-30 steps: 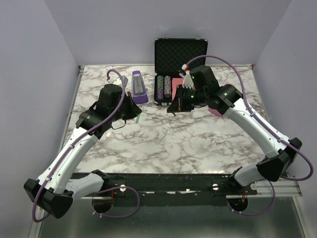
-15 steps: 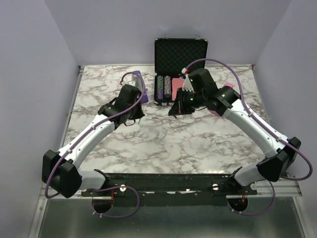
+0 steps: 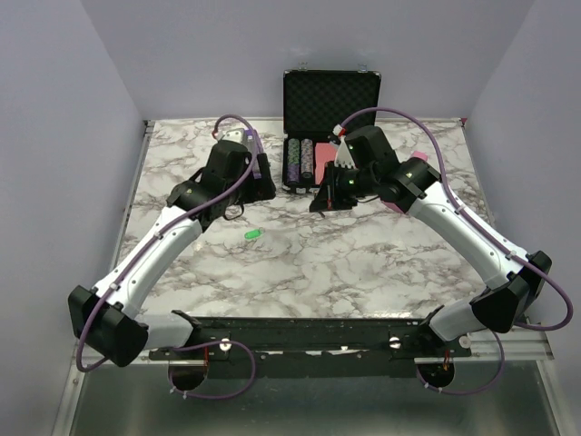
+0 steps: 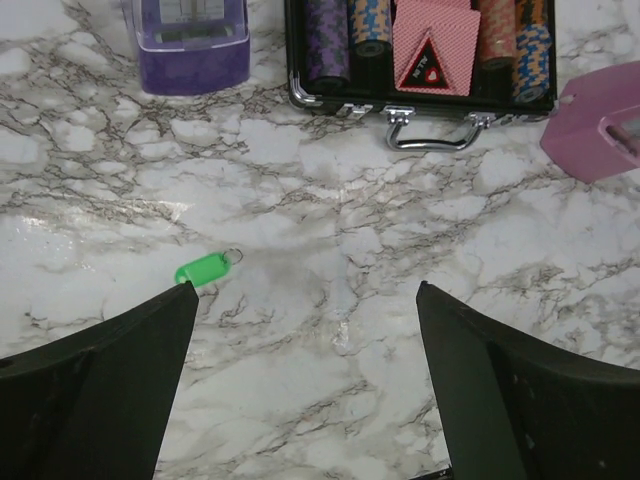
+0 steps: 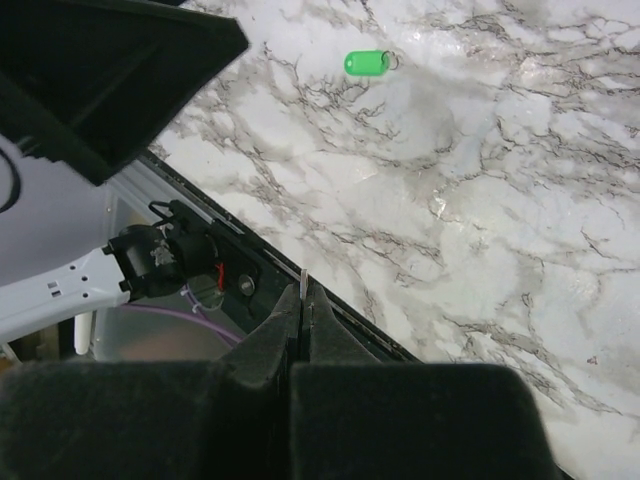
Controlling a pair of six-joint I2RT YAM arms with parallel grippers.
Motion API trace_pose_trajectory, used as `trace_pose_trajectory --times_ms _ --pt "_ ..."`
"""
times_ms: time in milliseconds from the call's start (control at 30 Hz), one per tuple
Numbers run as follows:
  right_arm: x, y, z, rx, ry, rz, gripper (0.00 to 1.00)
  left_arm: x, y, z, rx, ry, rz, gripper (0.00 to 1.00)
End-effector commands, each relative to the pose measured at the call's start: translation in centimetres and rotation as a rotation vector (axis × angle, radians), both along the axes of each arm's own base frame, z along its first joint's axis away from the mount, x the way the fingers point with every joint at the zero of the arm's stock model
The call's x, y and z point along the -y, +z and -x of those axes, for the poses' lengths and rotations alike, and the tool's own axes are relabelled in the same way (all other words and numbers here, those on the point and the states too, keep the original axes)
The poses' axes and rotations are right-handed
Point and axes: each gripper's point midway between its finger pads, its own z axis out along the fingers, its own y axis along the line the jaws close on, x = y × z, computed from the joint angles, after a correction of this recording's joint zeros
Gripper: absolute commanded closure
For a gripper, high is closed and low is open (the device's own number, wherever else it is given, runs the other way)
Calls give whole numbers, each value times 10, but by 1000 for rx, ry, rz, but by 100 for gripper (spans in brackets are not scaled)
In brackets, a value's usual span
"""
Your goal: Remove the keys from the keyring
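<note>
The keyring, a small green oval tag (image 3: 252,234) on a thin metal ring, lies flat on the marble by itself. In the left wrist view the keyring (image 4: 205,268) sits just past the left fingertip, outside the jaws. My left gripper (image 4: 305,292) hangs open above the marble with nothing between its fingers; from above the left gripper (image 3: 260,188) is behind the tag. My right gripper (image 5: 303,292) is shut on a thin silver key (image 5: 302,276) that pokes edge-on from its fingertips. From above the right gripper (image 3: 325,202) is held over the table right of the tag.
An open black poker-chip case (image 3: 329,95) with chips and red cards stands at the back middle. A purple metronome (image 4: 190,45) stands left of it, partly hidden by my left arm from above. A pink object (image 4: 598,122) lies under the right arm.
My left gripper has opened and the green tag has dropped onto the marble. The left arm has moved back towards the metronome. The right gripper stays shut and has hardly moved.
</note>
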Motion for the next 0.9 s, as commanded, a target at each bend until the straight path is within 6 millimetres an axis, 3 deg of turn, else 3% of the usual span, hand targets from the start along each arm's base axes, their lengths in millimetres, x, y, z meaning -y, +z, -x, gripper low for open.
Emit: trace_pose_trajectory --times_ms 0,133,333,433,667,867 --pt "8 2 -2 21 -25 25 99 -23 45 9 100 35 20 1" --pt "11 -1 -4 29 -38 43 99 -48 47 20 140 89 22 1" --pt "15 -9 -9 40 -53 81 99 -82 25 42 168 141 -21 1" --pt "17 -23 -11 23 -56 110 99 -94 22 54 191 167 -19 1" --pt "7 -53 -18 -20 -30 145 99 -109 13 76 263 213 15 1" --pt "2 -86 -36 -60 -36 230 99 -113 3 90 347 201 56 1"
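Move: The green key tag with its ring already lies loose on the marble, some 5 cm behind and 5 cm left of the open left hand, about 21 cm below. The purple box is about 15 cm ahead of that hand and 4 cm left. The right hand holds a key over bare table roughly 25 cm beneath; from it the tag is about 3 cm ahead and 14 cm left, the poker case some 21 cm ahead and 5 cm right. Swing the open, empty left gripper left and back, about 10 cm left and 9 cm back, high over the green tag; let it rise some 5 cm on the way and sink again, tipping the fingers up about 15 degrees. With the right fingers still shut on the key, begin lowering towards the bare marble, slowly at first, then faster, about 6 cm with a slight forward drift. ##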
